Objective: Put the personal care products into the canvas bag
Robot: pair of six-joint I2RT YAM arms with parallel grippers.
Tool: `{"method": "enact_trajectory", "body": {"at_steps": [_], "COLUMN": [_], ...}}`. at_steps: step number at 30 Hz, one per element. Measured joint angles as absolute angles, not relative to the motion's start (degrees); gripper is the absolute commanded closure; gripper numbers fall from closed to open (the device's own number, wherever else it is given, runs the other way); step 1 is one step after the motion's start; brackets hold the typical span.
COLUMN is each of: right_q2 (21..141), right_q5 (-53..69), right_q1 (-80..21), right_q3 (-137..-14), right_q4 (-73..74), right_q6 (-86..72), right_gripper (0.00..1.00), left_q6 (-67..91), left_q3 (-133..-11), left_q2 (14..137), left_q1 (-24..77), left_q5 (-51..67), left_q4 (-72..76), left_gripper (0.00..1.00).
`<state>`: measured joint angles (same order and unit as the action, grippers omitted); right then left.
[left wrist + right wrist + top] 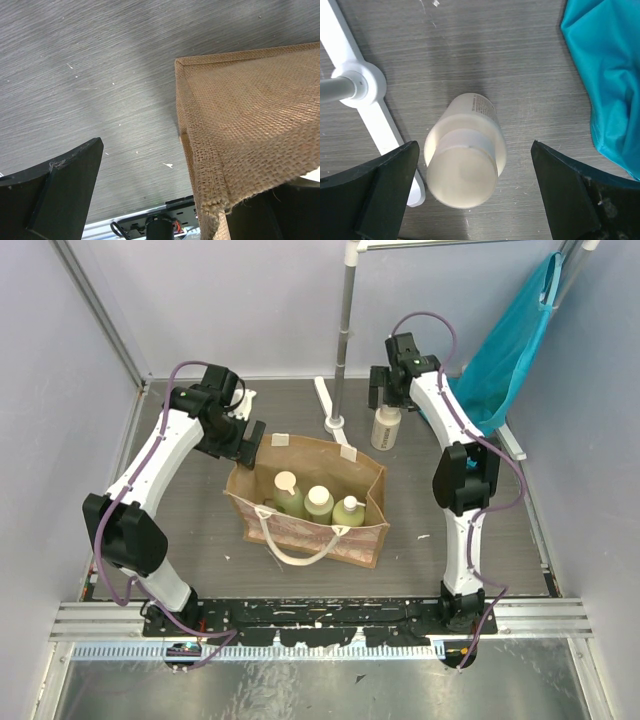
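The tan canvas bag (pixel 350 542) stands open mid-table with three pale yellow-green bottles (pixel 319 502) upright inside. A fourth bottle (pixel 385 428) with a cream cap stands on the table behind the bag's right rear corner. My right gripper (pixel 387 398) hovers just above it, open. In the right wrist view its fingers straddle the bottle (pixel 465 160) without touching. My left gripper (pixel 248 445) is open at the bag's left rear corner. In the left wrist view the bag's burlap corner (pixel 240 125) lies over the right finger (pixel 285 215).
A white stand base (pixel 335 412) with a metal pole sits just left of the loose bottle, close to my right gripper's left finger (pixel 380 195). A teal cloth (pixel 510 350) hangs at the back right, also in the right wrist view (pixel 605 75). Grey walls enclose the table.
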<state>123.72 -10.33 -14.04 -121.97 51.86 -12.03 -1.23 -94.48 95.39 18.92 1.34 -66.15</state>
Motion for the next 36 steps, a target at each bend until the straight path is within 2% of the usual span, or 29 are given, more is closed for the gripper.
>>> {"method": "enact_trajectory", "body": {"at_steps": [13, 24, 26, 30, 32, 36], "right_q2": [128.4, 130.2, 130.2, 130.1, 130.0, 129.6], "right_q5": [-6.7, -6.5, -6.5, -6.7, -6.7, -6.7], "right_q1": [-13.7, -13.7, -13.7, -13.7, -13.7, -13.7], "right_q3": [-122.6, -122.3, -122.2, -121.9, -121.7, -121.1], "right_q4": [54.9, 54.2, 53.8, 53.6, 53.4, 53.0], "right_q6": [-11.9, -10.3, -10.0, -9.1, -8.9, -8.7], "right_gripper": [0.02, 0.26, 0.33, 0.55, 0.63, 0.7], "left_q6": [-0.8, -0.1, 0.1, 0.3, 0.3, 0.3], "left_q3": [-94.5, -94.5, -94.5, -94.5, -94.5, -94.5], "left_q2": [95.4, 95.8, 95.9, 96.1, 96.1, 96.1], "left_q1": [18.9, 18.9, 18.9, 18.9, 18.9, 18.9], "left_q5": [0.6, 0.5, 0.5, 0.5, 0.5, 0.5], "left_q4": [-66.3, -66.4, -66.4, -66.4, -66.4, -66.4], "left_gripper": [0.02, 0.02, 0.02, 0.02, 0.02, 0.02]}}
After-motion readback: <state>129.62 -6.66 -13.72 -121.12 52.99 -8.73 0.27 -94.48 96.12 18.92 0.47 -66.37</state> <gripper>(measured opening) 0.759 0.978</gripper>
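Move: The last white-capped bottle stands upright almost directly under the open right hand, its middle about 9 cm below and 1 cm back. The foot of the white stand is some 10 cm left and 5 cm farther out, down on the table; the teal cloth is about 15 cm right and 5 cm farther out. The canvas bag's middle is roughly 20 cm back and 14 cm left. From the left hand, the bottle is about 18 cm ahead and 28 cm to the right. Over the last bottle the right hand sinks about 6 cm, its wide-open fingers coming down either side of the cap to the shoulder while the wrist tips some 10 degrees to point more steeply down. There the hand stops, and the fingers close by about a quarter, pinching the bottle's upper body between the pads. ##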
